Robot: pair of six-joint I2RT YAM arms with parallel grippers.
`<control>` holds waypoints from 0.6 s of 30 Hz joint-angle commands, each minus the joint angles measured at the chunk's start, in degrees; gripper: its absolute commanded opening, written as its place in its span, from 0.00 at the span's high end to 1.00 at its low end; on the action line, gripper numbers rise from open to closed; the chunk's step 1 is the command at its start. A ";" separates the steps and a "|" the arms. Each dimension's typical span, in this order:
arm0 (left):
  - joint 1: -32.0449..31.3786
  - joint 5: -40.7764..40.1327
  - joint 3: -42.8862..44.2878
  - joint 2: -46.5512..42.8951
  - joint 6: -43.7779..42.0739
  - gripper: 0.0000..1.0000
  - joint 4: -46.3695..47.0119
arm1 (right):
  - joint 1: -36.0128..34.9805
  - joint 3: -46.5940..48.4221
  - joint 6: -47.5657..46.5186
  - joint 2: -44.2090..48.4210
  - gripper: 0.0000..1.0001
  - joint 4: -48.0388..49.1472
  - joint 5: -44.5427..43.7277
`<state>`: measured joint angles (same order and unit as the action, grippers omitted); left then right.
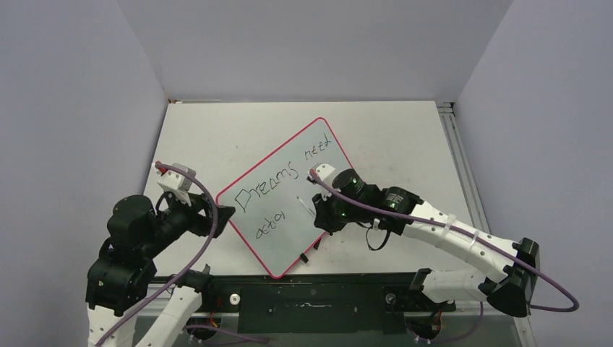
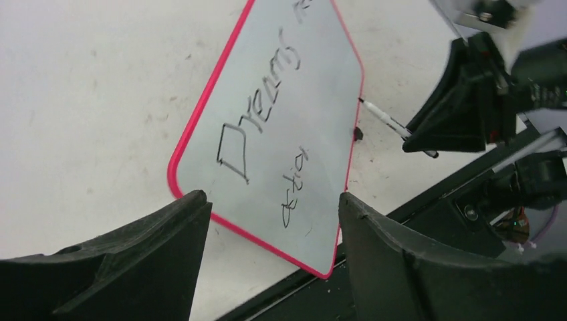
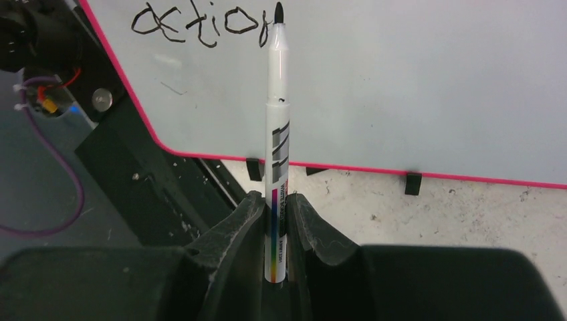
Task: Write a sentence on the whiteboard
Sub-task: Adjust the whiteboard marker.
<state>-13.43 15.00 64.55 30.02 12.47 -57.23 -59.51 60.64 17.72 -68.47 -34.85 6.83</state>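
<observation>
The whiteboard (image 1: 303, 228) lies tilted on the table, pink-rimmed, with small black feet (image 3: 413, 182) along its edge. The sentence (image 1: 278, 181) reads "Dreams need" in one slanted row and "action" (image 3: 194, 23) below it. My right gripper (image 3: 276, 200) is shut on a white marker (image 3: 276, 120), whose black tip is in the air above the board. In the top view the right gripper (image 1: 323, 211) hovers over the board's near right part. My left gripper (image 2: 271, 200) stands open just off the board's left corner (image 2: 184, 180), with nothing held between its fingers (image 2: 140, 247).
The black base rail (image 1: 311, 296) runs along the near table edge just below the board's near corner. An aluminium rail (image 1: 452, 137) lines the right side. Grey walls enclose the table on three sides. Purple cables (image 1: 549, 289) loop off both arms.
</observation>
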 commanded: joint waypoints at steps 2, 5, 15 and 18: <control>-4.71 12.28 2.11 4.89 -10.09 0.33 11.56 | 8.87 8.78 -8.17 -1.24 0.95 -16.64 24.59; -7.16 18.16 -0.08 5.75 -13.96 0.33 16.04 | 10.60 10.43 -10.32 -2.47 0.95 -22.36 33.66; -30.26 7.14 -6.35 10.22 -24.53 0.32 23.01 | 10.61 12.80 -8.61 -4.89 0.95 -25.08 46.20; -39.52 -0.06 -7.03 12.11 -26.16 0.31 24.20 | 10.42 12.13 -8.06 -5.69 0.95 -24.30 47.92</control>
<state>-43.88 23.88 58.00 39.97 -8.36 -38.06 -48.82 70.57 9.43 -73.12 -59.51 48.80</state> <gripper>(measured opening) 0.683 0.158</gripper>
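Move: The marker, still pinched near its rear end in the right gripper, lies about 22 cm right of the open left gripper, some 4 cm farther out and 10 cm lower. From the right hand, the left gripper is about 24 cm left, 1 cm back and 11 cm higher. Below the left hand by some 29 cm, the whiteboard's middle lies 18 cm ahead and 15 right; the word "action" lies 7 ahead and 8 right. Bring the open left gripper about 12 cm right towards the marker, over the near part of the whiteboard, swinging the wrist some 45 degrees clockwise with the fingers tipping up. Keep the marker pinched in the right hand and draw it back about 8 cm, rising some 4 and edging right, while the wrist rolls and turns counter-clockwise so the tip swings round towards the left gripper. ##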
